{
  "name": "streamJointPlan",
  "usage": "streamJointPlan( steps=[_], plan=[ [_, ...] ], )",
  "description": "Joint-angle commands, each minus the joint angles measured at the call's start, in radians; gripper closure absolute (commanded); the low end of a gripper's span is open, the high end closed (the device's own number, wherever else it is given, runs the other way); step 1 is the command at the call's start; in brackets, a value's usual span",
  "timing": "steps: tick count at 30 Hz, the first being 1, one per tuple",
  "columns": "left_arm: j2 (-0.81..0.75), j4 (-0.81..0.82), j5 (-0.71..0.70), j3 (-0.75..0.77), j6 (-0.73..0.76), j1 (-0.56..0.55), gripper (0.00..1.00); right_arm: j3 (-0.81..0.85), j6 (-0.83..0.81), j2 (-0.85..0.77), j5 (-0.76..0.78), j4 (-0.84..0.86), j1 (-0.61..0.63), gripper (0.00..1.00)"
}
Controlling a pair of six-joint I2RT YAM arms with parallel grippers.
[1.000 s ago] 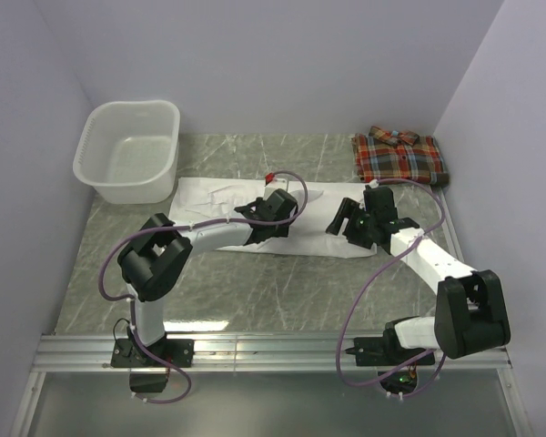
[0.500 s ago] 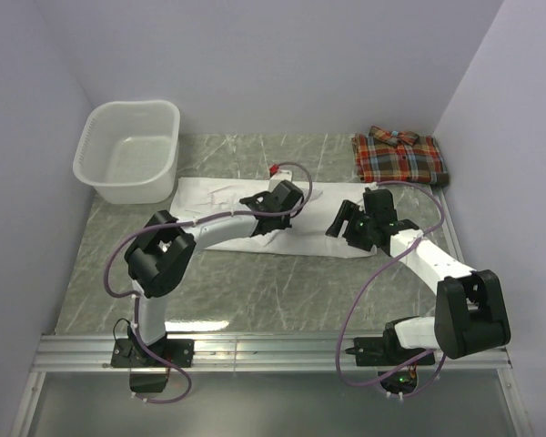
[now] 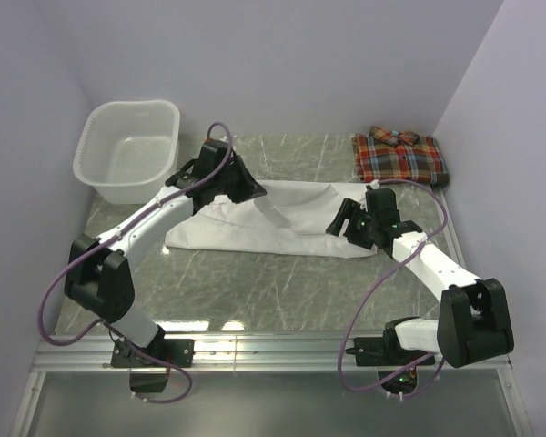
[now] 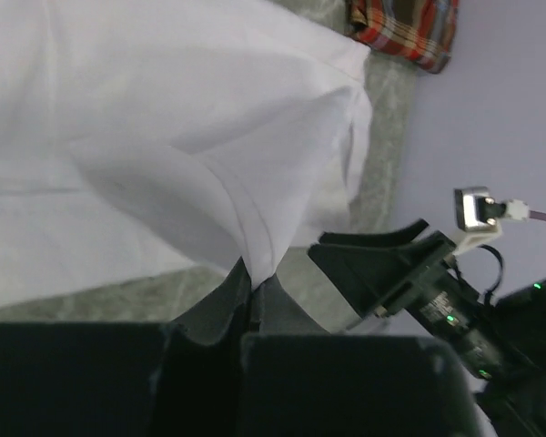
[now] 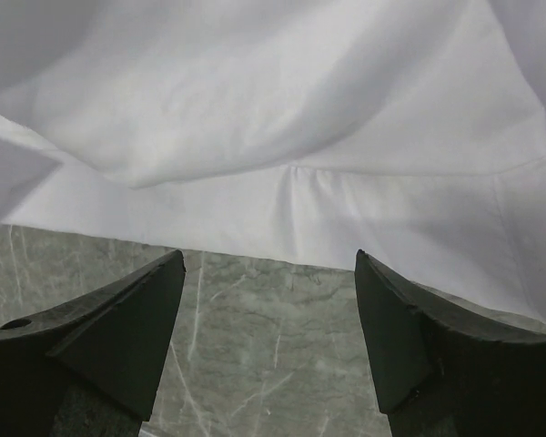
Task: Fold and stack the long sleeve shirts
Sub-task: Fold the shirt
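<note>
The white long sleeve shirt (image 3: pixel 255 232) lies spread across the middle of the table. My left gripper (image 3: pixel 251 191) is over its middle, shut on a raised fold of the white cloth (image 4: pixel 255 259). The fold rises as a ridge from the flat fabric to the jaws. My right gripper (image 3: pixel 339 221) stands open just off the shirt's right front edge (image 5: pixel 282 209), with bare table (image 5: pixel 268 309) between its fingers (image 5: pixel 136 319). The plaid long sleeve shirt (image 3: pixel 400 157) lies folded at the back right corner, also seen as the plaid shirt (image 4: pixel 405 32).
A white plastic basket (image 3: pixel 127 150) stands at the back left, close behind the left arm. Walls close in the table on the left, back and right. The right arm's gripper body (image 4: pixel 419 273) shows near the left wrist camera.
The left gripper closed on the white cloth and the arm rose from the shirt's middle, drawing up a fold. The shirt's outline shifted. The right arm barely moved.
</note>
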Motion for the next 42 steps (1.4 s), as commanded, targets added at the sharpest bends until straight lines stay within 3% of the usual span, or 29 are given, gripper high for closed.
streamJointPlan(
  steps=[1,6,12,16,17,20,22,28,32,38,42],
  plan=[
    [-0.082,0.176,0.239,-0.131,-0.235,0.010,0.99,0.022,-0.023,-0.036,-0.010,0.008,0.007,0.18],
    [-0.083,0.295,0.306,-0.192,-0.364,0.010,0.96,0.022,-0.029,-0.028,-0.006,0.018,0.009,0.18],
    [-0.044,0.266,0.130,-0.164,-0.322,0.073,0.93,0.009,-0.020,-0.018,-0.002,0.034,0.009,0.18],
    [0.013,0.282,0.124,-0.156,-0.341,0.138,0.80,0.011,-0.026,-0.021,-0.002,0.031,0.007,0.18],
    [0.033,0.287,0.116,-0.157,-0.343,0.156,0.66,0.011,-0.029,-0.021,-0.001,0.030,0.007,0.18],
    [0.084,0.217,0.085,-0.117,-0.287,0.187,0.43,0.014,-0.046,-0.031,-0.001,0.027,0.009,0.18],
    [0.087,0.154,0.054,-0.078,-0.247,0.191,0.36,0.019,-0.071,-0.042,-0.001,0.030,0.021,0.18],
    [0.013,-0.032,-0.043,-0.010,-0.015,0.191,0.33,0.110,-0.170,-0.006,-0.053,0.074,0.075,0.20],
    [-0.097,-0.089,-0.147,-0.054,0.192,0.190,0.33,0.222,-0.221,0.096,-0.068,0.082,0.142,0.21],
    [-0.282,-0.071,-0.266,-0.258,0.390,0.190,0.30,0.359,-0.077,0.310,-0.088,0.143,0.154,0.21],
    [-0.402,0.003,-0.341,-0.402,0.438,0.190,0.28,0.404,0.039,0.462,-0.143,0.217,0.156,0.21]
  ],
)
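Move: The closed left fingers already hold the white shirt's sleeve aloft. The spot where it is to be laid, mid-shirt, lies roughly 16 cm below, some 3 cm ahead and 3 cm left; the foot of the hanging cloth is 8 cm to the right, 2 cm back. The basket stands about 40 cm left, 17 cm ahead. From the right hand, the cloth's foot is some 17 cm left, 6 cm ahead, and the landing spot 28 cm left, 11 cm ahead, both about 5 cm lower. Swinging back about 4 cm and then forward and left with a dip of some 5 cm, the left hand opens wide over the shirt and lets go of the sleeve, then sweeps empty to the left and back towards the basket side, tilting its left side up. The right hand, still open, rests, then arcs forward-left some 13 cm, up then down, over the shirt towards the laid fold, turning counter-clockwise. ##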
